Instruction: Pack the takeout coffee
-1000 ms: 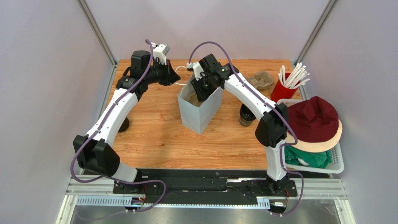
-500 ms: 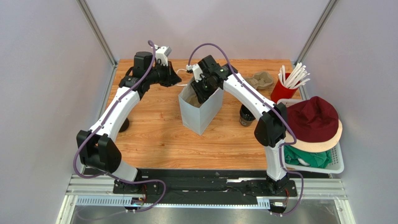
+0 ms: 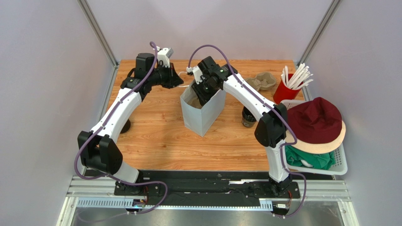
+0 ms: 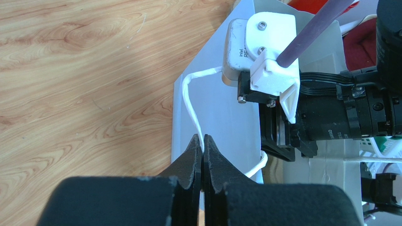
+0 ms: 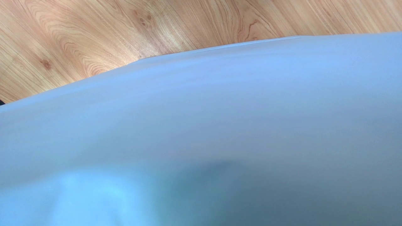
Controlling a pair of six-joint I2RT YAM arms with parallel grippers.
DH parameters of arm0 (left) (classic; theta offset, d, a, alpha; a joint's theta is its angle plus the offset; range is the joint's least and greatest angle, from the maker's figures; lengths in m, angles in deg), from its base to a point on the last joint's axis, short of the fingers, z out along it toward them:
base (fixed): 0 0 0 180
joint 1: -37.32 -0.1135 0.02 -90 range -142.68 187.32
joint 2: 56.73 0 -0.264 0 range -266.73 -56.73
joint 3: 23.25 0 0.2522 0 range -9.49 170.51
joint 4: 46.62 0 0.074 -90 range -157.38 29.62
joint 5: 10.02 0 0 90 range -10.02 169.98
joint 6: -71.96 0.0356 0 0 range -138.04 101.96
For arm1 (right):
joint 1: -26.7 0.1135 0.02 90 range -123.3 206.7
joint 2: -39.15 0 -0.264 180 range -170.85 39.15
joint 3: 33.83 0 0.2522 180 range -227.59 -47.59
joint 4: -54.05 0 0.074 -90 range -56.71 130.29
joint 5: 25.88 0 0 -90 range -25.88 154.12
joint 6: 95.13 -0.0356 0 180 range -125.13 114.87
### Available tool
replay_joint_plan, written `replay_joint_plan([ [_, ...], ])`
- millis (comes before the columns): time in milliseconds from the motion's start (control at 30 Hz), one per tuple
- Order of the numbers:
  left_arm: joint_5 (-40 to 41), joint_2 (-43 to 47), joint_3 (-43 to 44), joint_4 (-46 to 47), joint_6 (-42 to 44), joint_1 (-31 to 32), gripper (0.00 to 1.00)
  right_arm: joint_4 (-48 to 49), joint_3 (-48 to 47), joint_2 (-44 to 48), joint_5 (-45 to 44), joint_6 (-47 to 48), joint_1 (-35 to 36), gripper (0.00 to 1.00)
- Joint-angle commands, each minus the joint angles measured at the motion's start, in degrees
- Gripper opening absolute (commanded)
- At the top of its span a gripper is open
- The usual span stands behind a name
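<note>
A white paper bag (image 3: 203, 113) stands open in the middle of the table. My left gripper (image 3: 181, 80) is shut on its white string handle (image 4: 191, 101) at the bag's far left rim; in the left wrist view the fingertips (image 4: 202, 141) pinch the string. My right gripper (image 3: 204, 94) reaches down into the bag's mouth, its fingers hidden by the bag. The right wrist view shows only the blurred bag wall (image 5: 236, 117) and wood beyond. A black takeout coffee cup (image 3: 248, 116) stands on the table right of the bag, partly behind the right arm.
A brown pulp cup carrier (image 3: 263, 82) and a red cup of white straws (image 3: 285, 91) are at the back right. A white basket (image 3: 340, 165) at the right edge holds a maroon hat (image 3: 317, 120) and green cloth (image 3: 309, 159). A dark round thing (image 3: 125, 126) sits under the left arm.
My left arm has shifted a little toward the bag, still pinching the handle. The right wrist has edged slightly left over the bag's mouth.
</note>
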Motion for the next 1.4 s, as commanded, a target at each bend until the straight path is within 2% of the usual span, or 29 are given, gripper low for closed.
replay_joint_plan([
  [0, -1.48, 0.34, 0.11, 2.42, -0.48, -0.1, 0.0, -2.08, -2.62, -0.82, -0.68, 0.64, 0.78, 0.36],
  [333, -1.66, 0.34, -0.07, 2.59, -0.66, -0.1, 0.0, -4.19, -3.33, -1.44, -1.74, 1.25, 1.31, 0.39],
  [567, -1.48, 0.52, 0.02, 2.59, -0.49, -0.1, 0.0, -4.54, -3.85, -1.09, -1.74, 1.69, 1.4, 0.52],
  [1000, -1.66, 0.26, 1.08, 1.98, -0.4, -0.1, 0.0, -4.28, -8.33, 2.51, -0.69, 3.45, 1.4, 0.66],
  [1367, -2.27, -0.09, 2.57, 0.66, -0.13, -0.1, 0.0, 0.46, -13.17, 12.88, 3.27, 6.79, 1.31, 0.87],
])
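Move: The right hand is down inside the bag with the cup carrier; the bag's middle lies about 1 cm back of this hand point and 3 cm below it. The black cup stands some 20 cm to its right and 3 cm back, the spare carrier about 27 cm right and 15 cm ahead, both well below. From the left hand, the bag's middle is about 9 cm right, 4 cm back and 13 cm lower. Right hand opens, freeing the cup carrier, then rises about 9 cm up the bag; left still pinches the handle. ##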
